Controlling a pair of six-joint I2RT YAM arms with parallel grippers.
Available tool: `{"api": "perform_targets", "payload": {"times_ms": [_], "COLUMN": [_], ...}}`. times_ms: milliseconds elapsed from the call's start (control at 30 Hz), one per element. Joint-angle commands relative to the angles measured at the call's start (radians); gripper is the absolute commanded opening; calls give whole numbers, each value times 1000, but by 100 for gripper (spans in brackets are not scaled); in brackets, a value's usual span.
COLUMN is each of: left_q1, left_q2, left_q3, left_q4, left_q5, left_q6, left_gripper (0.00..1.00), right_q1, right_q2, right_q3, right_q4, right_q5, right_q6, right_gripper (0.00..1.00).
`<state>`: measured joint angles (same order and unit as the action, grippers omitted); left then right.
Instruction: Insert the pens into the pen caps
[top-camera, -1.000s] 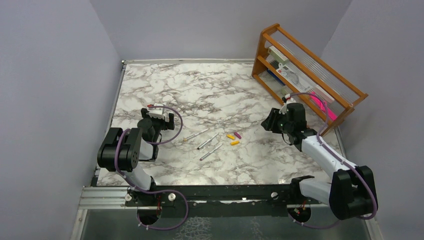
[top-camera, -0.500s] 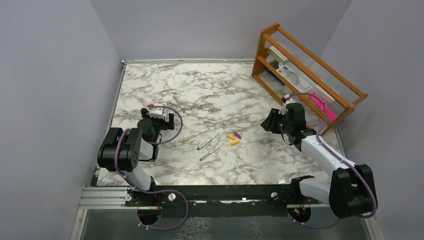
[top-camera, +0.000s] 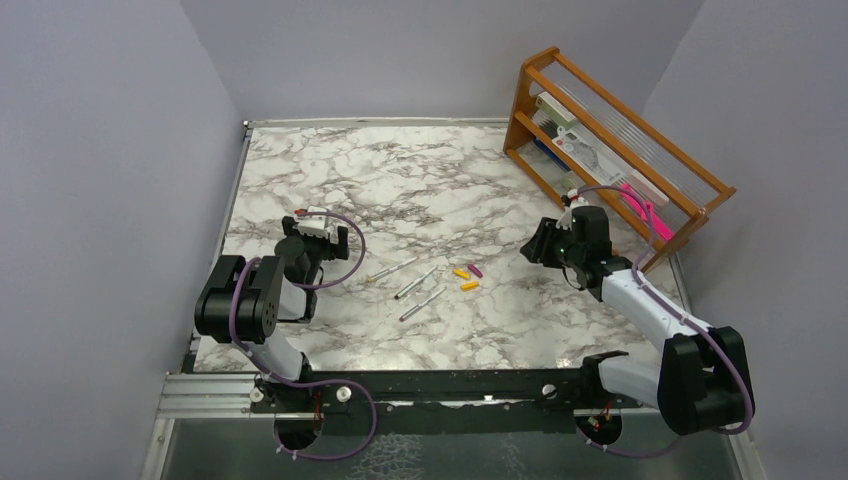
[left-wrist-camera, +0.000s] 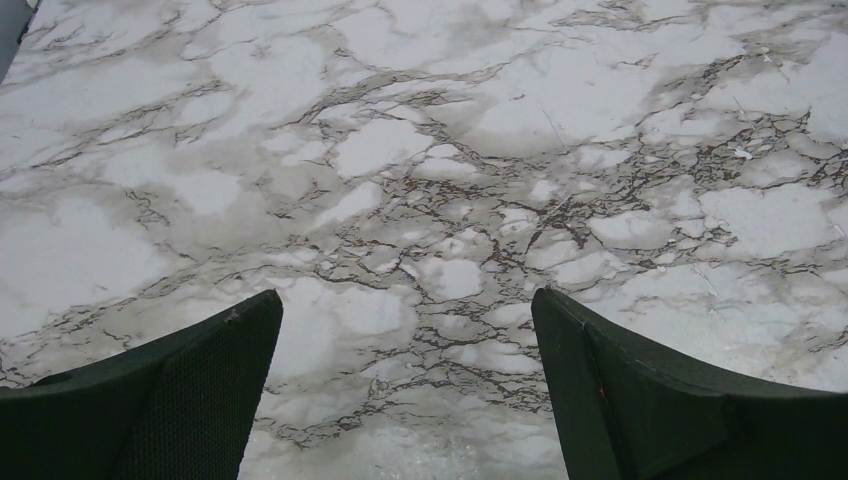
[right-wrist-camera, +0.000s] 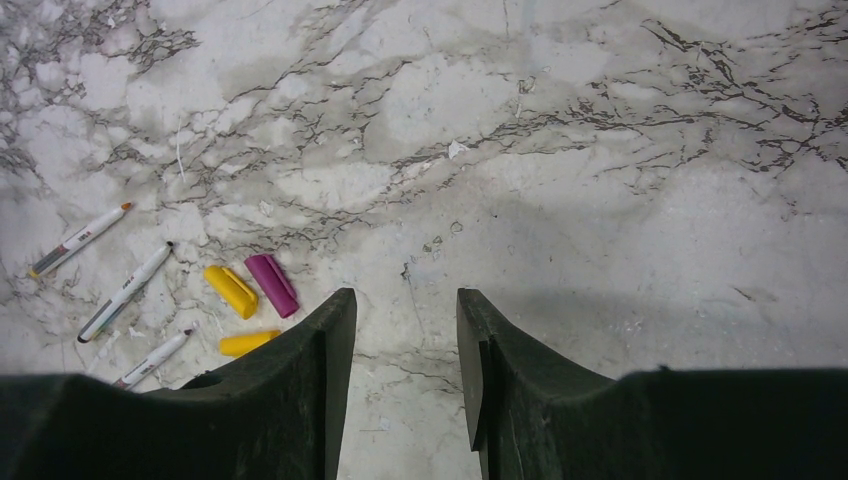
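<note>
Three silver-grey pens (top-camera: 392, 268) (top-camera: 415, 283) (top-camera: 423, 304) lie side by side mid-table. Just right of them lie the pen caps: a yellow one (top-camera: 461, 272), a magenta one (top-camera: 475, 270) and a yellow-orange one (top-camera: 469, 286). In the right wrist view the caps (right-wrist-camera: 230, 291) (right-wrist-camera: 272, 285) (right-wrist-camera: 248, 343) and pens (right-wrist-camera: 78, 240) (right-wrist-camera: 125, 292) (right-wrist-camera: 152, 358) sit to the left of my right gripper (right-wrist-camera: 405, 295). That gripper is partly open over bare marble and holds nothing. My left gripper (left-wrist-camera: 405, 300) (top-camera: 315, 235) stands wide open over bare marble, left of the pens.
A wooden rack (top-camera: 610, 130) holding books and a bright-pink flat object (top-camera: 645, 215) stands at the back right, close behind my right arm (top-camera: 640, 300). Purple walls enclose the marble table (top-camera: 400, 180) on three sides.
My right gripper has stayed in place. The left arm, pens and caps have not moved.
</note>
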<state>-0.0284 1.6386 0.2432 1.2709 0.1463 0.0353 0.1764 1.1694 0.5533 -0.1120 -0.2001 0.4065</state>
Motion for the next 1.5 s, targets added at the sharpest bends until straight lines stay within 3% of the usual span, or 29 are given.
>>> {"api": "perform_targets", "payload": {"times_ms": [0,667,1467], "left_q1": [-3,-4,-4], "left_q2": [4,4,4], "left_q3": [8,8,8], "left_q4": [33,32,33], "left_q5": [21,21,21], "left_q6": [-7,-7,-7], "left_gripper": [99,99,99], "right_q1": [-2,-2,-2], "right_q2": [1,-62,-344], "right_q3": [4,9,-5], "right_q4": [18,-2,-103], "right_q5": [-24,-13,-97], "right_q6": [-1,5,42], "right_gripper": [41,41,42]}}
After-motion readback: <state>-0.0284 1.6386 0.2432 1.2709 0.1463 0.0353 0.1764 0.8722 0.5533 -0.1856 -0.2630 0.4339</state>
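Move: The purple cap lies about 12 cm to the right gripper's left, 1 cm ahead and some 10 cm below. The first yellow cap is about 3 cm farther left of that purple cap and level with it; the second yellow cap is 1 cm left of the purple one and 3 cm nearer the base. The middle pen's centre is roughly 25 cm to the right gripper's left. From the idle left gripper, the purple cap is about 31 cm right, 7 cm back and 8 cm lower. Lift the right gripper about 7 cm off the table area, nearly straight up and away from the caps, after holding still at first. Tip its fingers upward some 10 degrees as it climbs, and keep them part open and empty, touching nothing. ##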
